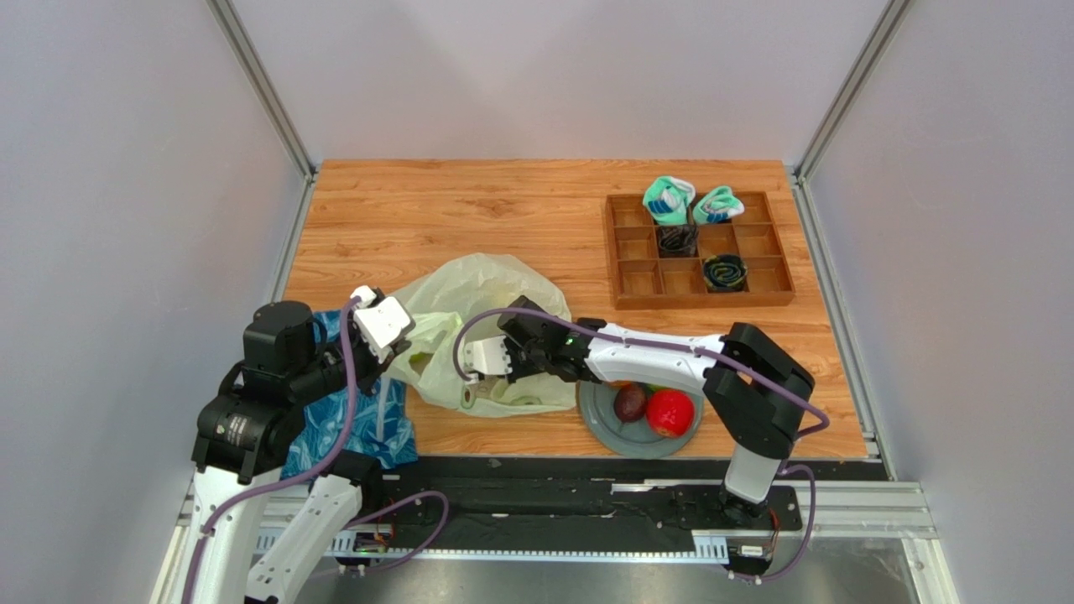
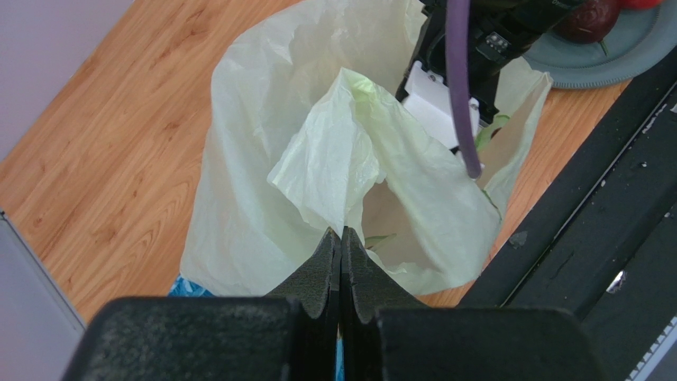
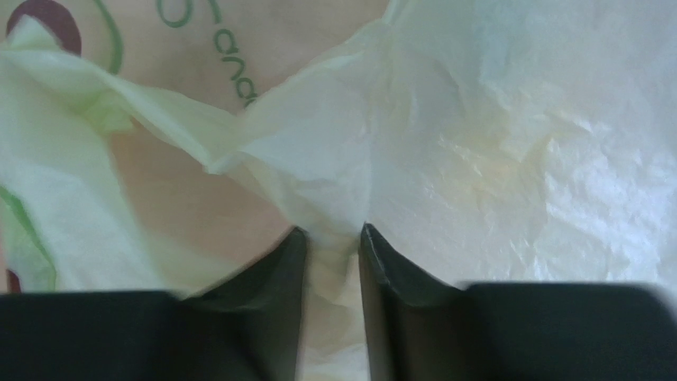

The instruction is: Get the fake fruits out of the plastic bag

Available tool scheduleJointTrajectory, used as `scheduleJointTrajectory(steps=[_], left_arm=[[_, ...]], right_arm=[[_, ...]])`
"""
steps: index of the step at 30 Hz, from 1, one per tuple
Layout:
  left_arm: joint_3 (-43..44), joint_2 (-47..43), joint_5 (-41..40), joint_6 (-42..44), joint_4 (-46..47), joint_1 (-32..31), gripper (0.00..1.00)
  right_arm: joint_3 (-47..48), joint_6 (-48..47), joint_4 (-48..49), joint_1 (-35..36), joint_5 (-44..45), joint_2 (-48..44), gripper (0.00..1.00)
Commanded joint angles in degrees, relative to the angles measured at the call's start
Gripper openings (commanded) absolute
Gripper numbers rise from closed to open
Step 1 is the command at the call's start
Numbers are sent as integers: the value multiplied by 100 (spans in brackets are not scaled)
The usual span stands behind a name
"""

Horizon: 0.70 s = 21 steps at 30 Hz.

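Observation:
The pale yellow-green plastic bag (image 1: 473, 296) lies crumpled on the wooden table. My left gripper (image 1: 378, 325) is shut on its near rim (image 2: 342, 232) and holds the mouth up. My right gripper (image 1: 485, 365) reaches into the mouth from the right. In the right wrist view its jaws (image 3: 334, 234) stand a narrow gap apart, with a fold of bag film (image 3: 493, 143) bunched between them. The film hides whatever is in the bag. A red apple (image 1: 669, 412) and a dark brown-purple fruit (image 1: 630, 403) sit on a grey plate (image 1: 599, 422).
A blue leaf-patterned bag (image 1: 366, 422) lies under my left arm. At the back right stands a wooden compartment tray (image 1: 700, 296) holding two rolled teal-and-white socks (image 1: 668, 198). A black rail runs along the near edge.

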Motion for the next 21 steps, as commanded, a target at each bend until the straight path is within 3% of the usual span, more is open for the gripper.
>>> scheduleJointTrajectory(steps=[1, 3, 6, 7, 9, 10, 14, 18, 20, 21], left_arm=[[105, 122, -59, 79, 267, 49, 0], [167, 235, -269, 70, 504, 49, 0], [377, 657, -314, 272, 1214, 49, 0], [613, 832, -297, 316, 1339, 49, 0], [974, 1454, -210, 430, 1515, 49, 0], [1437, 1693, -218, 474, 1629, 49, 0], [2652, 2582, -472, 623, 2007, 57, 0], [3436, 2742, 70, 606, 2044, 66, 0], [3560, 2610, 282, 545, 1754, 66, 0], [3525, 2401, 544, 545, 1596, 58, 0]], right_arm=[[717, -114, 736, -125, 625, 15, 14], [1417, 122, 639, -266, 529, 15, 1], [2578, 1050, 193, -687, 134, 356, 0], [3618, 1333, -1, -810, -24, 514, 0], [4626, 2113, -572, -1214, -533, 1057, 0], [5579, 2266, -704, -1337, -683, 1217, 0], [7201, 2759, -1030, -1751, -861, 1816, 0], [6689, 2979, -987, -1910, -878, 1318, 0], [6023, 3093, -1188, -1945, -1061, 633, 0], [5097, 3137, -1224, -1945, -1124, 369, 0]])
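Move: The plastic bag's near rim already lies between my half-open right fingers, straight below the wrist and within a centimetre of the pads. From that hand the grey plate of fruits is about 18 cm to the right and 7 cm back, and the wooden tray some 29 cm right and 21 cm farther out. My left hand already holds the bag's handle; the rim at my right fingers lies about 9 cm ahead of it, 16 cm right and 21 cm lower. I shut my right fingers on the bag's rim, then haul it fast upward, about 34 cm, and forward some 20 cm, rolling the wrist roughly 50 degrees so the steeply down-pointing fingers swing up towards level, pointing left. My left hand keeps its pinch on the handle and follows, about 17 cm up and 14 cm forward, tipping its fingers up some 20 degrees. ##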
